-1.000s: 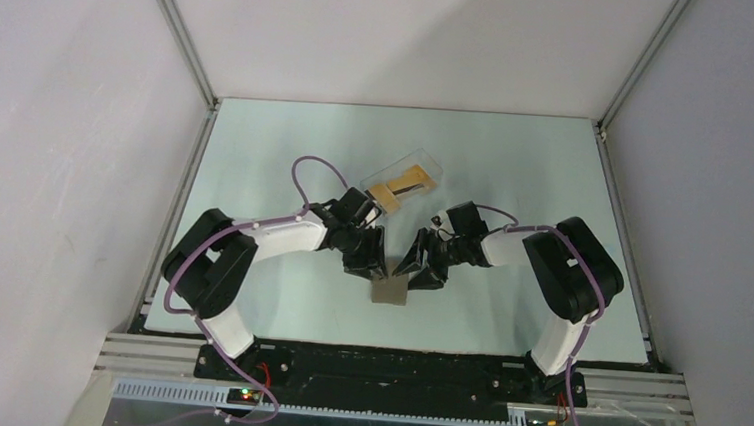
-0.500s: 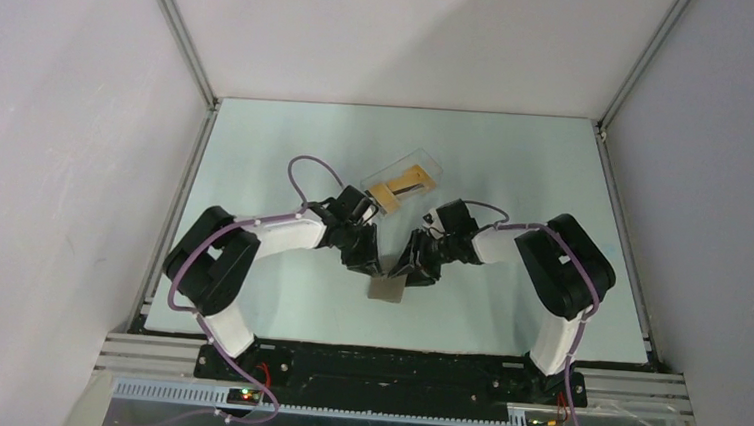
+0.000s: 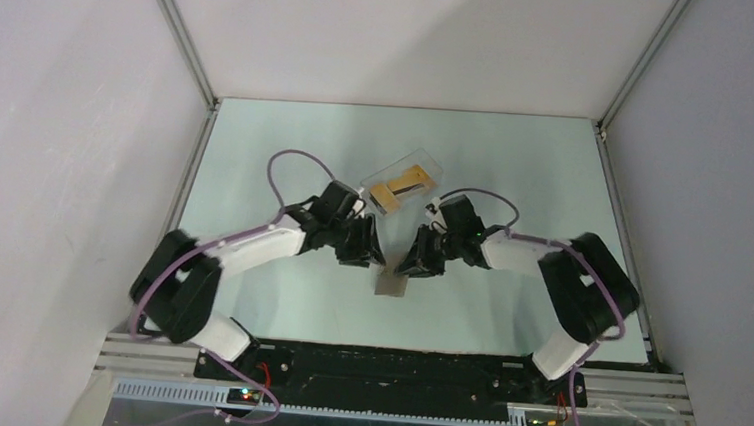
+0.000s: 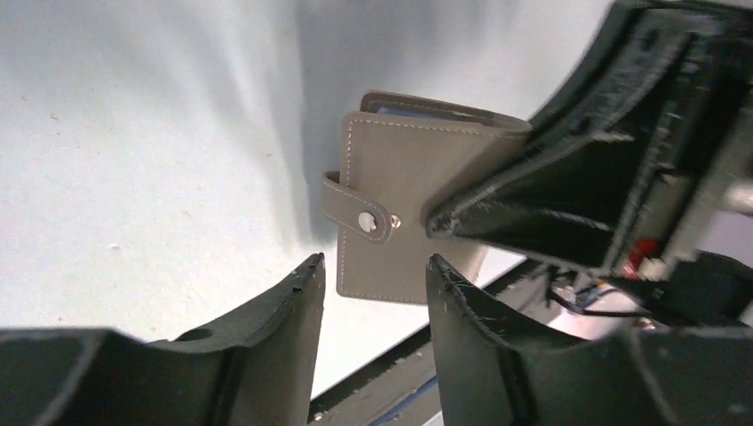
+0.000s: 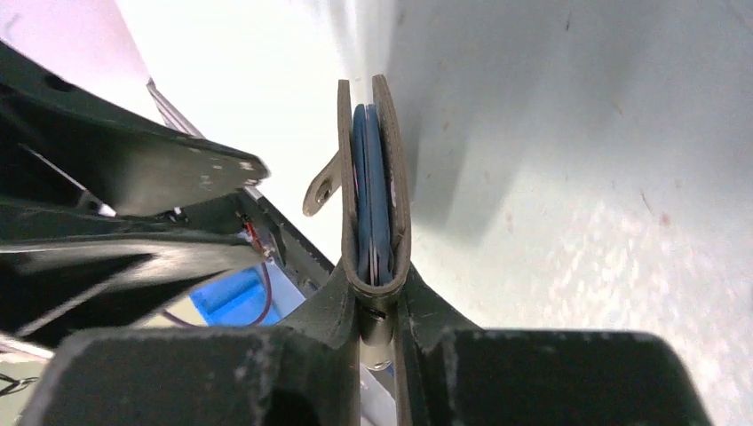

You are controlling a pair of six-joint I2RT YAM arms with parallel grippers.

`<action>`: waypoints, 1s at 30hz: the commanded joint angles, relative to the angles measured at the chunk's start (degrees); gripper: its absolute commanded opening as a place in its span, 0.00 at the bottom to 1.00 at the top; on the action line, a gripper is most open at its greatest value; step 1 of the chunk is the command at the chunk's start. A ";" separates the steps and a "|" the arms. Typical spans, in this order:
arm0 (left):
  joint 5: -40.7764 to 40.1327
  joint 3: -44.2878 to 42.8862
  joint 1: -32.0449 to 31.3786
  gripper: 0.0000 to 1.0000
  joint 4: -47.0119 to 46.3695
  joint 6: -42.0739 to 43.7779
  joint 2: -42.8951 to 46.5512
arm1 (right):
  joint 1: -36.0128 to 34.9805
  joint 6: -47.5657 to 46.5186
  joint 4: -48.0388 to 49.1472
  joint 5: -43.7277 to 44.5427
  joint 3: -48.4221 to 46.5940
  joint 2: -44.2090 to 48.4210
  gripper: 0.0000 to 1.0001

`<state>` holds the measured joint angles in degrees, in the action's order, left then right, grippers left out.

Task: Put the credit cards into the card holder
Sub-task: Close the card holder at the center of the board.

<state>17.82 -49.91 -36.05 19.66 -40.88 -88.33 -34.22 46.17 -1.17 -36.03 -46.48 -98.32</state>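
Observation:
The grey-taupe card holder (image 3: 389, 280) is folded closed and held on edge above the table, between the two arms. My right gripper (image 5: 375, 286) is shut on its folded spine; blue inner pockets (image 5: 370, 177) show between the flaps and the snap strap (image 5: 321, 191) hangs loose. My left gripper (image 4: 373, 264) is open just in front of the card holder (image 4: 400, 200), not touching it. The orange-gold credit cards (image 3: 401, 186) lie inside a clear plastic box behind both grippers.
The clear box (image 3: 426, 166) lies slanted on the pale table (image 3: 257, 145), just behind the wrists. The black front rail (image 3: 392, 364) with the arm bases runs close below the card holder. White walls close in the sides.
My right gripper has closed onto the card holder and tipped it up on edge. The left arm has risen a little; its jaws narrowed, then widened again.

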 commanded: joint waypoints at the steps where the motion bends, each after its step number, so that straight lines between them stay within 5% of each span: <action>1: 0.81 0.24 2.20 0.53 -1.89 1.15 12.49 | 1.99 -7.49 -5.20 1.91 0.16 11.72 0.00; 8: 5.60 0.02 5.57 0.76 -3.53 5.27 27.51 | 8.49 -10.72 -5.70 -10.87 0.17 23.67 0.00; 17: 23.90 6.90 8.70 0.80 -30.40 -3.72 32.16 | 9.80 -8.32 3.66 -25.02 0.16 30.35 0.00; 30: 32.77 4.82 3.77 0.79 -37.48 -7.61 25.79 | 9.96 2.01 14.65 -28.74 0.16 33.64 0.00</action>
<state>45.54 -43.07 -30.37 -11.16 -45.58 -61.17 -24.29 43.59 6.39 -62.59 -45.76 -66.15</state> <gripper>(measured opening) 0.794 0.147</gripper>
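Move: The card holder, folded and already pinched by its spine in the right fingers, has its middle about 2 cm left of the right hand, 2 cm back and 1 cm below; its strap is loose at the open edge. From the half-open left hand, the holder's middle is some 4 cm to the right, 3 cm back and 1 cm lower. The clear card case lies some 23 cm ahead of the left hand, 4 cm to its right and 5 cm below. Both hands go up together by about 22 cm, quickly at first, easing back some 3 cm in the later part, the right hand keeping its pinch on the card holder's spine and drifting 3 cm to its right. Meanwhile the left hand opens its fingers from half to about four-fifths, shifts slightly left and then back right beside the holder, and both wrists tilt up (the left by some 50 degrees) until the fingers, which slanted down, point nearly level at each other. ##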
